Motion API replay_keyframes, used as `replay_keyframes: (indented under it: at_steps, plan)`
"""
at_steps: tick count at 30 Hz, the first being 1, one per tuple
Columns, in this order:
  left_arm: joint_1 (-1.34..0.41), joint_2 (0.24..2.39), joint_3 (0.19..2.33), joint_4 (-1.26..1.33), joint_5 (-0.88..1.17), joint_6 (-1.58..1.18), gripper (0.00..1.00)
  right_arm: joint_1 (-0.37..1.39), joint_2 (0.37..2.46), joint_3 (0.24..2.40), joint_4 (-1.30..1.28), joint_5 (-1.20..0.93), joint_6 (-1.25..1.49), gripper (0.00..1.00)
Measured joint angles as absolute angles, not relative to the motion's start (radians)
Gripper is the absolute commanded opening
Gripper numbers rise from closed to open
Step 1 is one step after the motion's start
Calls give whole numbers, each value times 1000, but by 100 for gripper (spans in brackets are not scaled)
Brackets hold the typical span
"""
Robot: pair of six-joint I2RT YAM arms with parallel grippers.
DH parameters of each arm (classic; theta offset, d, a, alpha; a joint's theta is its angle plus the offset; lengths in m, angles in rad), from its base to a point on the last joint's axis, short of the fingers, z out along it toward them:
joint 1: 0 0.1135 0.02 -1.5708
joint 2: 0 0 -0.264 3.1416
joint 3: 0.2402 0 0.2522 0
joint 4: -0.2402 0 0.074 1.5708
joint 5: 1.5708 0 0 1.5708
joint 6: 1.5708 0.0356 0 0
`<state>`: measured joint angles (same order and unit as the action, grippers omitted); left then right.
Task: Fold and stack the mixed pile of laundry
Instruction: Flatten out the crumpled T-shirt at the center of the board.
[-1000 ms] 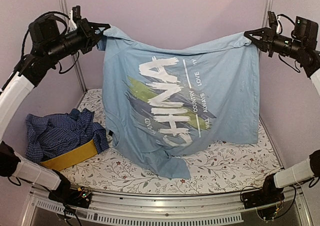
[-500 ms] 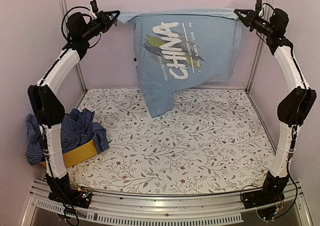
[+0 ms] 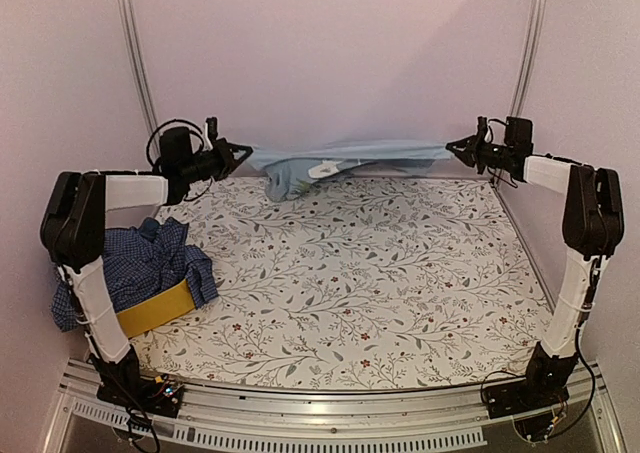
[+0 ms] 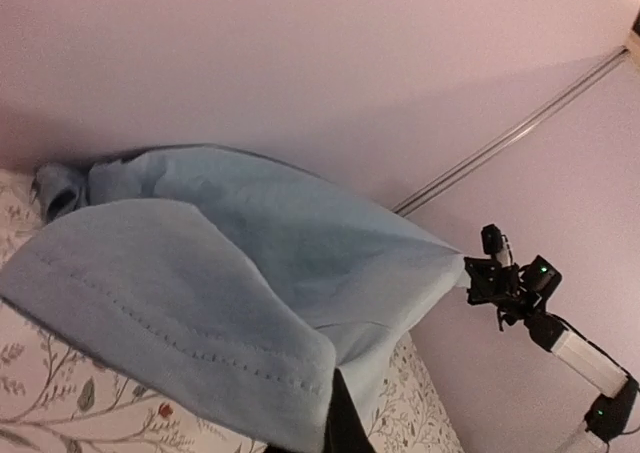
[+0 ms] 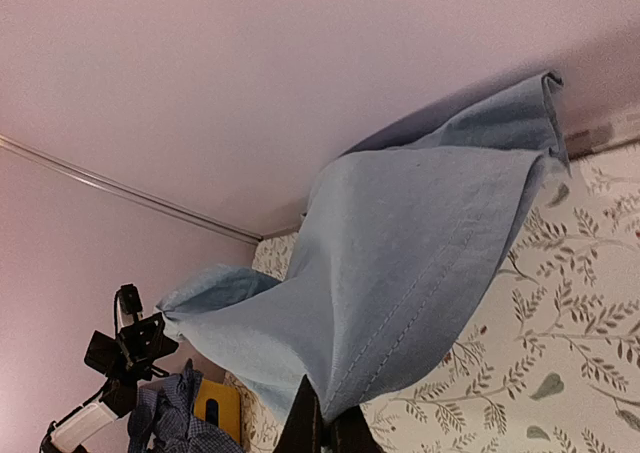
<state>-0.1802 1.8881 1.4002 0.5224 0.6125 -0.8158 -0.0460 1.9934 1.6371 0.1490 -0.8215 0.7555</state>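
The light blue T-shirt (image 3: 340, 160) hangs stretched in a low band along the table's far edge, close to the back wall, with its held edge taut above the cover. My left gripper (image 3: 243, 155) is shut on its left corner and my right gripper (image 3: 452, 148) is shut on its right corner. In the left wrist view the cloth (image 4: 230, 263) drapes over my dark fingertips (image 4: 340, 428). In the right wrist view the hem (image 5: 420, 273) runs into my closed jaws. A navy-and-white checked shirt (image 3: 130, 263) lies heaped at the left.
A yellow fabric basket (image 3: 155, 308) sits under the checked shirt at the near left. The floral table cover (image 3: 380, 283) spreads between the arms. Metal posts stand at both back corners, and the back wall is just behind the T-shirt.
Both arms have swung down from high above the table to its far edge. The T-shirt, which hung spread in the air, is now lowered and still stretched near the back wall.
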Motion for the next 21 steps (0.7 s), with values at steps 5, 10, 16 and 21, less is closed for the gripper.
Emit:
replay_keyframes:
  at_steps: [5, 10, 16, 21]
  plan:
    - [-231, 1894, 1112, 353, 530, -849, 0, -44, 1997, 1432, -15, -799, 676, 0]
    - [-301, 1827, 1116, 212, 487, -828, 0, -46, 1971, 1406, -178, -787, 601, 0]
    - [-393, 1617, 1128, -45, 421, -749, 0, -47, 1754, 1303, -357, -740, 535, 0]
    - [-534, 1409, 1042, -218, 360, -733, 0, -47, 1496, 1068, -462, -710, 504, 0]
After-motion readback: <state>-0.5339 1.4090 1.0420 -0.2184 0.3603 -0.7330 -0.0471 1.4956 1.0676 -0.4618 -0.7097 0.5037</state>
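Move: Both fists hold the T-shirt's hem high over the far part of the board. From the left hand, the board's centre lies about 20 cm back, 25 cm to the right and 29 below; from the right hand, about 24 back, 35 to the left and 27 below. The yellow box of checked cloth sits roughly 27 cm back, 28 to the left and 23 below the left hand. Down first, in a quick whip of some 15 cm with the fingers tipping downward about 30 degrees, then mainly back towards the bases, both hands rising a little again and ending about 20 cm nearer. Both keep their pinch on the hem, dragging it back over the board; the left hand also eases in to the right. ##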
